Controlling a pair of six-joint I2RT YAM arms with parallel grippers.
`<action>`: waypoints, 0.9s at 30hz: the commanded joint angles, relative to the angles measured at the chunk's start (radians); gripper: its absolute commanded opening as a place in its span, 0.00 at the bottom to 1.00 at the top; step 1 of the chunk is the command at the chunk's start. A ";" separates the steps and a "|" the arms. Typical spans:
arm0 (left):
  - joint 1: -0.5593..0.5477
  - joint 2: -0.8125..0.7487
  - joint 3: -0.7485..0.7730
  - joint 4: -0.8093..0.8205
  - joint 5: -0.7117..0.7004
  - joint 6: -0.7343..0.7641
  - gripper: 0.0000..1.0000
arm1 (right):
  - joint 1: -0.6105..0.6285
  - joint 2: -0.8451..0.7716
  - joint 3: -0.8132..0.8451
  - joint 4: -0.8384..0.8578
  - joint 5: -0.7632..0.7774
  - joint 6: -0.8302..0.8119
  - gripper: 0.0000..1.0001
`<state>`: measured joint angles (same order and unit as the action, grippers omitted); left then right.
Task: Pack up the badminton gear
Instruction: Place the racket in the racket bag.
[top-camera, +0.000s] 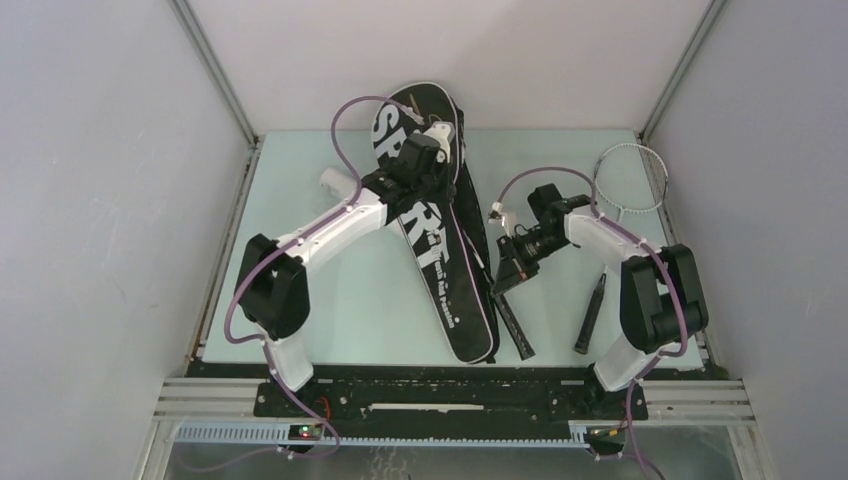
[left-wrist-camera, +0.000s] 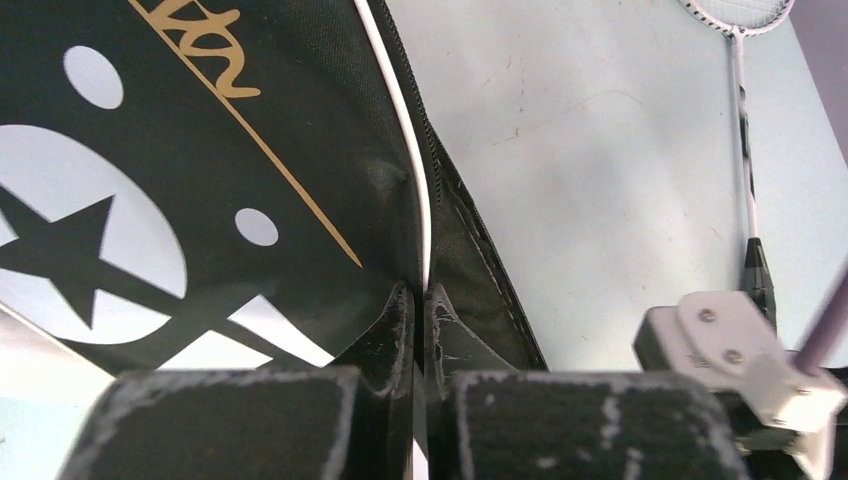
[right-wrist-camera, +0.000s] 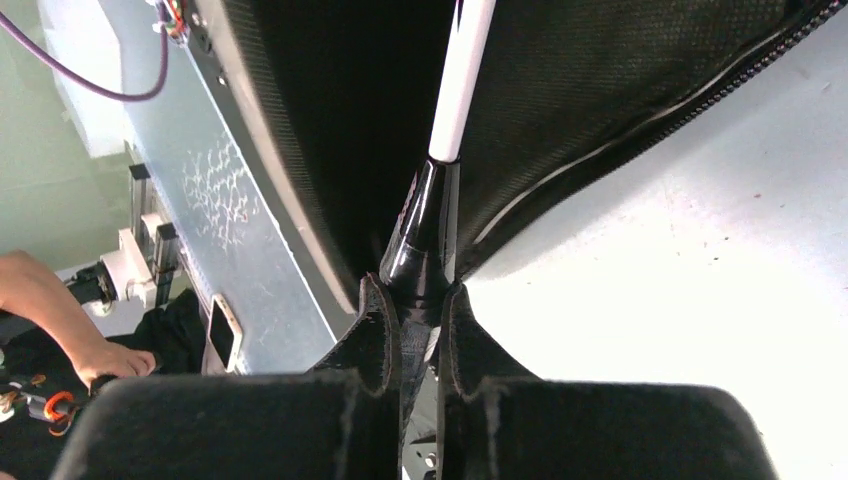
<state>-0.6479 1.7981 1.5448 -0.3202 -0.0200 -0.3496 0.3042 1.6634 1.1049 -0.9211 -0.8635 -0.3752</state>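
The black bag (top-camera: 440, 270) lettered "SPORT" lies slantwise in the middle of the table. My left gripper (top-camera: 435, 140) is shut on the bag's white-piped edge (left-wrist-camera: 425, 200) near its wide end, fingertips (left-wrist-camera: 402, 318) pinched on the cloth. My right gripper (top-camera: 505, 272) is shut on one racquet at the top of its black handle (right-wrist-camera: 425, 250). That racquet's white shaft (right-wrist-camera: 460, 80) runs into the open bag (right-wrist-camera: 600, 80), and its handle end (top-camera: 518, 335) sticks out toward the near edge. A second racquet (top-camera: 592, 315) lies at the right. A white tube (top-camera: 333, 183) shows behind my left arm.
The second racquet's head (top-camera: 628, 178) rests near the back right corner, by the right wall. White walls close in the table on three sides. A metal rail (top-camera: 450, 395) runs along the near edge. A person's hand (right-wrist-camera: 60, 320) shows beyond the rail.
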 joint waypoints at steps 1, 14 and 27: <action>-0.017 -0.043 -0.037 0.056 -0.013 -0.007 0.00 | 0.000 -0.072 0.074 0.098 -0.066 0.093 0.00; -0.038 -0.022 -0.012 0.035 0.060 -0.104 0.00 | 0.039 -0.005 0.054 0.413 0.102 0.367 0.00; -0.038 0.036 0.030 0.012 0.068 -0.202 0.00 | 0.071 0.015 0.030 0.564 0.193 0.623 0.00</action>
<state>-0.6621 1.8259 1.5360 -0.2779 -0.0269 -0.4690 0.3851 1.6787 1.1110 -0.5346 -0.7372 0.1390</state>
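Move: The right gripper holds the racket by the top of its handle. The racket bag's middle lies about 16 cm ahead and 14 cm to its left, some 6 cm lower; the spare racket's handle lies roughly 22 cm to its right and 6 cm back. From the left gripper, shut on the bag's edge, the held racket's handle is some 30 cm back and 16 cm right, about 12 cm lower, while the white tube lies 18 cm left and 2 cm back. Swing the racket's handle in towards the bag's open side: keep the right gripper shut on it and carry it forward and left, about 7 cm in all, lifting 2 cm early and sinking again, while turning the hand some 15 degrees clockwise. Keep the left fingers pinched on the bag's edge, easing back and right a little, then forward again. ##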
